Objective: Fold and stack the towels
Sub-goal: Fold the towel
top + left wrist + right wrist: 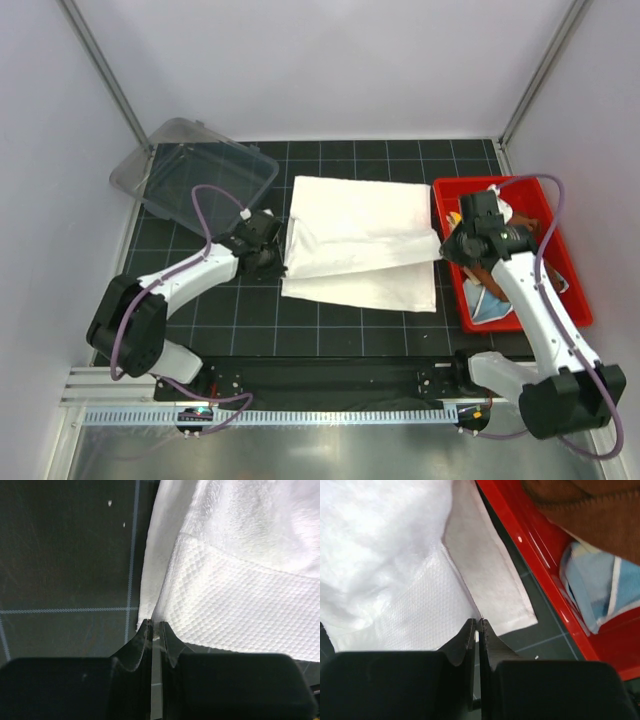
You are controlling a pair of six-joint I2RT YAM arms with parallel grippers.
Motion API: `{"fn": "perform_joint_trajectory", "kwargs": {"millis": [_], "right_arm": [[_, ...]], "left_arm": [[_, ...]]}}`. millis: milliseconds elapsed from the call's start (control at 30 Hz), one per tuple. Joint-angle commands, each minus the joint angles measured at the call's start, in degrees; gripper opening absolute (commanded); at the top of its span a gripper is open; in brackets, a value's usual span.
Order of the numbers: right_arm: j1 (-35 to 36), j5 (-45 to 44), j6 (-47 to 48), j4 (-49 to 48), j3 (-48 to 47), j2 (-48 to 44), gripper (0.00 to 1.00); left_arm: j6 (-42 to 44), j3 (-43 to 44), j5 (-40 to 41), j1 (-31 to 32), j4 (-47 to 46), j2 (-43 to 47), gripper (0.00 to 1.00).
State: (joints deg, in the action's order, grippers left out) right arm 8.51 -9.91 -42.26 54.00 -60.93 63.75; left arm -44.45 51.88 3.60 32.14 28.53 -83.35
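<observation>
A large cream-white towel (360, 235) lies partly folded on the black gridded mat, its upper layer lifted over the lower one. My left gripper (281, 260) is shut on the towel's left edge, and the left wrist view shows the cloth (240, 580) pinched between the fingertips (155, 626). My right gripper (446, 246) is shut on the towel's right corner (385, 555), with the jaws closed on the fabric (476, 623). A rust-brown towel (590, 515) and a light-blue towel (590, 585) lie in the red bin (445, 186).
The red bin's wall (530, 535) stands right beside the white towel's right edge. A clear plastic container (200, 170) sits at the back left of the mat. White walls close in the workspace on three sides.
</observation>
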Motion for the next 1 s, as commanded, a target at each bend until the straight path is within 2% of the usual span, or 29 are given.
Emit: {"fn": "perform_joint_trajectory", "kwargs": {"millis": [0,133,333,433,600,700,833,967], "right_arm": [[-0.2,-0.1,-2.4,5.2,9.6,-4.7,0.01],[-0.3,0.4,-5.5,1.3,21.4,-7.2,0.01],[0.5,-2.9,-9.8,2.4,23.0,-8.1,0.01],[1.2,0.2,-11.3,-1.0,26.4,-8.0,0.01],[5.1,-0.6,-15.6,-7.7,32.9,-3.4,0.01],[8.1,-3.4,-17.2,-8.6,32.2,-3.0,0.01],[8.6,-1.8,-17.0,-15.0,32.6,-1.9,0.01],[10.0,-2.7,-14.3,-20.0,29.8,6.8,0.01]], "left_arm": [[0.1,-5.8,-2.5,0.0,-5.1,-1.3,0.00],[0.1,-8.3,-2.0,0.6,-7.4,-4.2,0.00],[0.3,-9.4,1.0,0.5,-6.6,-4.6,0.00],[-0.3,-9.3,1.9,0.5,-6.0,-5.2,0.00],[-1.4,-9.4,4.6,0.5,-4.6,-5.9,0.00],[-1.6,-10.0,5.8,0.5,-3.8,-5.1,0.00],[-1.7,-10.7,9.6,0.5,-1.9,-2.8,0.00],[-1.8,-10.7,11.4,-0.7,-0.9,-2.1,0.00]]}}
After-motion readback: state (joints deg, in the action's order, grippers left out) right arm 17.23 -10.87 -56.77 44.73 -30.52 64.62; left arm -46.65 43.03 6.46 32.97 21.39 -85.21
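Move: The left hand still pinches the near left corner of the raised towel layer; the bottom layer's near left corner lies about 3 cm back, 1 cm left and 6 below. The clear tray stands some 22 cm ahead of that hand and 19 left. The right hand holds the other near corner higher: its bottom corner lies about 8 cm back, in line sideways, and 17 below, with the red bin 4 cm ahead and 16 right and the blue cloth 6 back and 11 right. Both hands keep the upper layer's near corners pinched and swing the layer quickly down and back onto the bottom layer. The right drops about 16 cm and draws back some 10, most of it in one fast stroke, then sinks the rest more slowly as its fingers tip about 20 degrees nearer upright. The left drops about 5 cm and back 2, then holds low, easing slightly left at the end. ##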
